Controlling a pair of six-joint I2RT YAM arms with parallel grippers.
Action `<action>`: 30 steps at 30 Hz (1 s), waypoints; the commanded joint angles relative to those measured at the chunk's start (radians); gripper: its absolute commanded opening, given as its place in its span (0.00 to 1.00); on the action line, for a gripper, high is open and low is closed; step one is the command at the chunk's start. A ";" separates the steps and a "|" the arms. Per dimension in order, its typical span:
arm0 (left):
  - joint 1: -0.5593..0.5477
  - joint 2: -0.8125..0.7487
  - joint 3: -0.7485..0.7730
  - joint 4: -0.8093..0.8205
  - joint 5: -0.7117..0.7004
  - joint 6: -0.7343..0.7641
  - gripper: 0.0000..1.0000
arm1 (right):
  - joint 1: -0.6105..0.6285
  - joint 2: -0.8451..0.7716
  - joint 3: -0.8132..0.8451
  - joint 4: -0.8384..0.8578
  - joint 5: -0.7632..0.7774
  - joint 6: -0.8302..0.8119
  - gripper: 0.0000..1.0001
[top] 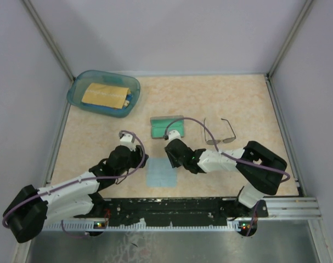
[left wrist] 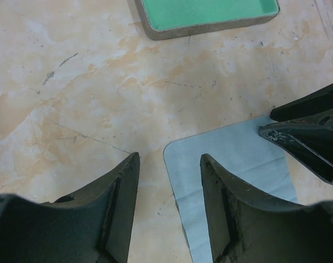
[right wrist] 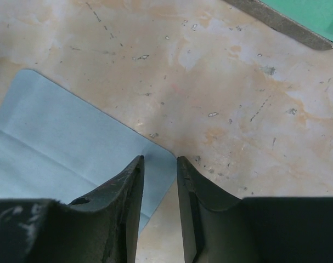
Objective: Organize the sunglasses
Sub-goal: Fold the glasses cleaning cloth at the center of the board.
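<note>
The sunglasses [top: 220, 135], a thin dark wire pair, lie open on the table right of centre, with no gripper touching them. The grey case [top: 166, 119] with its teal lining lies open just left of them. A light blue cloth [top: 161, 173] lies flat in front of the case. My left gripper [left wrist: 170, 158] is open, low over the cloth's [left wrist: 232, 164] left corner. My right gripper [right wrist: 159, 159] hangs at the cloth's [right wrist: 62, 137] right corner with its jaws narrowly apart, astride that corner, and the cloth lies flat. Its dark fingers [left wrist: 303, 134] also show in the left wrist view.
A blue plastic bin [top: 78, 90] holding a tan packet stands at the back left. Grey walls bound the table on three sides, and a metal rail [top: 287, 207] runs along the near edge. The case's rim [left wrist: 199, 30] [right wrist: 276, 22] lies just beyond both grippers.
</note>
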 commanded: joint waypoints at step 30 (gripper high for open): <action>-0.005 0.056 -0.003 0.070 0.027 0.023 0.55 | 0.011 -0.027 -0.029 0.092 0.059 -0.032 0.00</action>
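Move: The cloth's far right corner lies right between the right hand's part-open fingertips, about 1 cm below them; the middle of the cloth is some 6 cm back and 6 cm to the left. From the same hand, the glasses case stands about 13 cm ahead and 3 cm left, and the sunglasses lie about 11 cm ahead and 19 cm right. From the left hand, the cloth's middle is some 6 cm back, 6 cm right and 5 cm down. Keep the right gripper in place, low over the cloth's far right corner with the fingers slanting down, and steadily shut its fingers from about a third open to fully closed, pinching that corner between the tips. Hold the left gripper part open over the far left corner, letting it sink only about 1 cm at the end. ##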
